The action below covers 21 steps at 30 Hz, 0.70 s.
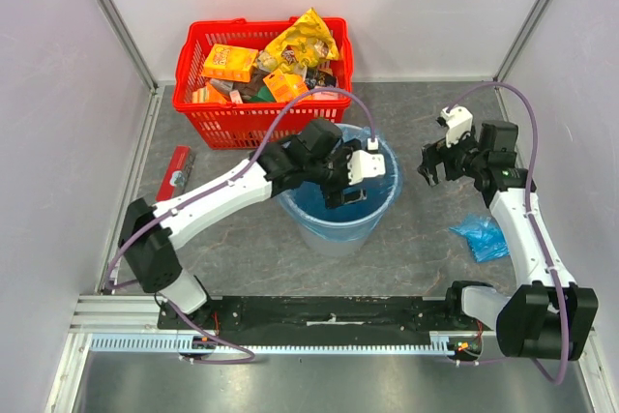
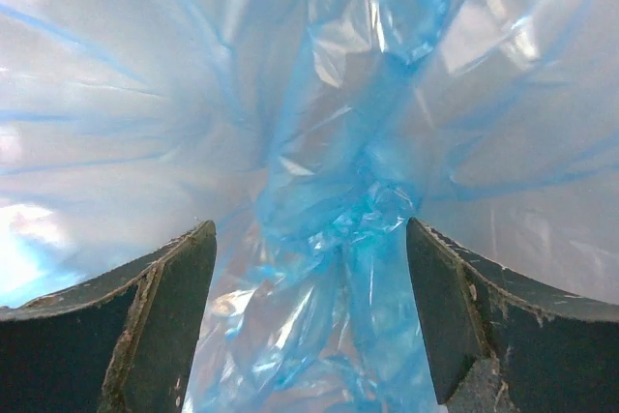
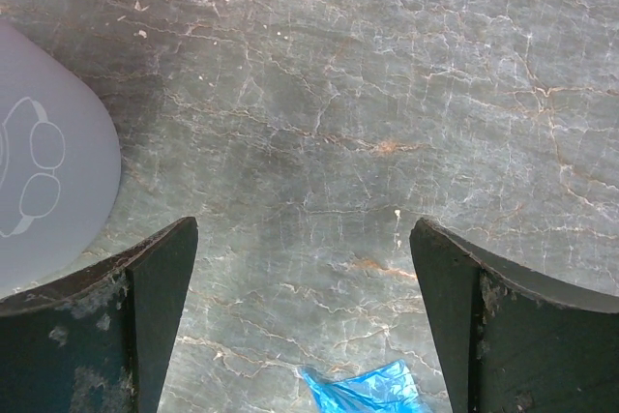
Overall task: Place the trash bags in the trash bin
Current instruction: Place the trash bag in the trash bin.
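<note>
The light-grey trash bin [image 1: 331,237] stands mid-table with blue trash-bag film [image 1: 308,206] inside it. My left gripper [image 1: 346,191] reaches down into the bin. In the left wrist view its jaws [image 2: 308,239] stand wide apart, open, with a crumpled strand of blue bag [image 2: 338,215] lying loose between them against the pale lining. A second blue trash bag [image 1: 481,237] lies bunched on the table at the right. My right gripper [image 1: 435,167] hovers open to the right of the bin; between its fingers [image 3: 305,239] is bare table, and a corner of that bag [image 3: 363,394] shows at the bottom.
A red mesh basket [image 1: 208,123] full of snack packets stands behind the bin. A small red object [image 1: 179,166] lies by the left wall. The bin's grey side [image 3: 48,171] shows at the left of the right wrist view. Walls enclose three sides.
</note>
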Tool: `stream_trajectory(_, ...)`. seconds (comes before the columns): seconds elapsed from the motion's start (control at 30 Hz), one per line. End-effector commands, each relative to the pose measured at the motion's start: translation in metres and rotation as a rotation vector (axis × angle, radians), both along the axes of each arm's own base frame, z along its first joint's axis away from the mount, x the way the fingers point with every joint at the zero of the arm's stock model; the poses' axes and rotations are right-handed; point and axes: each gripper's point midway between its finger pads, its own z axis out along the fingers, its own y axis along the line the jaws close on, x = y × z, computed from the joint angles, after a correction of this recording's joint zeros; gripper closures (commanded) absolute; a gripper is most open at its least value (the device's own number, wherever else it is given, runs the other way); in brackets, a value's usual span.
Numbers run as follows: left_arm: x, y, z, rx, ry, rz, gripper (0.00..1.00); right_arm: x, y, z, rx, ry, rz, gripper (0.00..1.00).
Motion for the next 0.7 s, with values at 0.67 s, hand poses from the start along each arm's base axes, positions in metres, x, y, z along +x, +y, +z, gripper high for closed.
stream_trajectory(0.67, 0.056, 0.048, 0.194, -0.282, -0.416, 0.326, 0.13, -0.002, 0.046, 0.143, 0.122, -0.299, 0.274, 0.02)
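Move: The trash bin, already lined with the trash bag, has its middle about 2 cm ahead of the left hand, 3 cm to its left and some 8 cm below; the left fingers are inside the mouth. The red basket is roughly 24 cm ahead of that hand, 20 cm left and 10 cm lower. From the right hand, the bin is about 20 cm left, 4 cm back and 6 cm lower; the spare blue bag lies 13 cm back, 13 cm right and 17 cm below. Straight up at first, the left hand lifts out of the lined bin by about 13 cm, then also swings some 4 cm forward over its far half, the open fingers tipping up and turning counter-clockwise. The right hand, open and touching nothing, edges 3 cm left towards the bin's right rim and rises about 6 cm, mostly at the end, turning slightly counter-clockwise. ##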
